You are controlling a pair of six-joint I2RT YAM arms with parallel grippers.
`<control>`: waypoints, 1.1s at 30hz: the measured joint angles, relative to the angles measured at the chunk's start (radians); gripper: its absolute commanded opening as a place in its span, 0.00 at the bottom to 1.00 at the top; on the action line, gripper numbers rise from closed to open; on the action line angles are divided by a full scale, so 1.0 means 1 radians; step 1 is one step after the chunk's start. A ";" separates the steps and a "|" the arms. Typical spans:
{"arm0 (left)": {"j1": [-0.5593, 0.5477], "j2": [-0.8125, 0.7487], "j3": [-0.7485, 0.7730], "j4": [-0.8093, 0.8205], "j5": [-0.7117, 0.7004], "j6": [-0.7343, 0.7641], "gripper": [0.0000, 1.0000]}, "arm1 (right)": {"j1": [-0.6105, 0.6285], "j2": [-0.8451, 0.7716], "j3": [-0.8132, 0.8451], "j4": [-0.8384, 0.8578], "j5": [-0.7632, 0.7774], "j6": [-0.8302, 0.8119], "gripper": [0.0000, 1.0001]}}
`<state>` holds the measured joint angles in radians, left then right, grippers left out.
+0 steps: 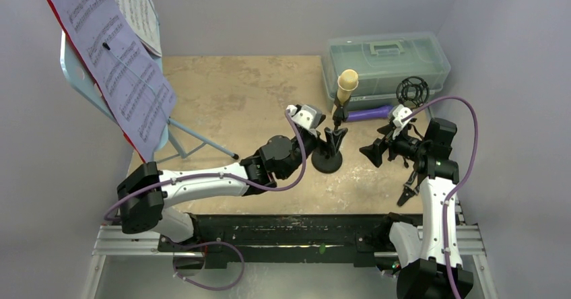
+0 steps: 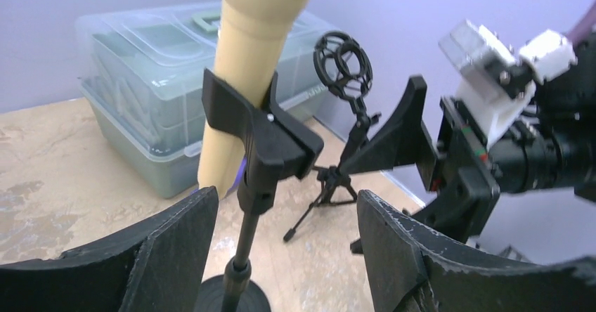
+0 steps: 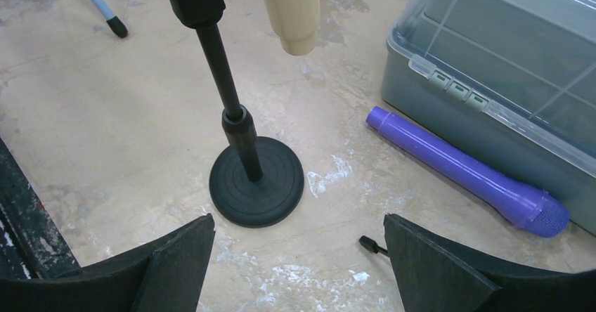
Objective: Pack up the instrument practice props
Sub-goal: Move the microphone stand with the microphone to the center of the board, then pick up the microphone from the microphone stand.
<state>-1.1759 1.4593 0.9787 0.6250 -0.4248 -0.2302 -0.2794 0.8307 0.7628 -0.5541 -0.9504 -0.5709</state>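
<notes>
A cream microphone [image 1: 347, 83] sits tilted in the clip of a black mic holder [image 1: 328, 159] with a round base. My left gripper [image 1: 334, 137] is open. Its fingers [image 2: 176, 249] have not yet reached the holder's thin pole [image 2: 242, 245], which stands near the left one without contact that I can see. My right gripper [image 1: 370, 153] hangs open just right of that base [image 3: 256, 182], with nothing between its jaws. A purple microphone [image 3: 464, 171] lies flat against the box. A second black holder [image 1: 412, 91], a ring mount on a small tripod, stands behind. Sheet music [image 1: 118, 63] and a red folder [image 1: 108, 107] rest on the light-blue music rest [image 1: 73, 67].
A translucent grey-green box [image 1: 387, 60] with a handle stands shut at the back right. The music rest's tripod leg [image 1: 202, 141] reaches toward the table's middle. A small black tool [image 1: 409, 192] lies by the right arm. Grey walls close in left, right and behind.
</notes>
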 measured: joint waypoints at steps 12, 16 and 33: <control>-0.070 0.114 0.115 -0.005 -0.183 0.041 0.69 | 0.000 0.000 0.000 -0.001 0.000 -0.008 0.94; -0.070 0.107 0.044 0.073 -0.141 0.142 0.68 | 0.000 0.000 0.000 -0.003 0.001 -0.010 0.94; 0.045 0.237 -0.130 0.472 0.095 0.250 0.36 | 0.010 0.000 0.000 -0.007 0.018 -0.016 0.94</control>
<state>-1.1309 1.6962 0.8486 1.0966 -0.3298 0.0200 -0.2699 0.8307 0.7628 -0.5610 -0.9329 -0.5865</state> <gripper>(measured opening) 0.414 0.941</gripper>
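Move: Ahead and slightly right of the open left hand stands the microphone stand's pole, about 6 cm forward, 3 cm right, its middle some 10 cm lower. The cream microphone in its clamp is roughly 10 cm ahead, 4 cm right, 3 cm higher. On the board, the purple microphone lies about 20 cm ahead and 15 cm right, 28 cm down. From the right hand, the pole is some 6 cm ahead and 11 cm left, about level. Sinking about 6 cm alongside the stand after a short drift to the right and slightly up, the left hand then reaches some 3 cm forward towards the pole below the clamp. Its fingertips tip up by roughly 10 to 15 degrees, and the fingers close from wide to under half open, lining up on either side of the pole; no touch is visible. ##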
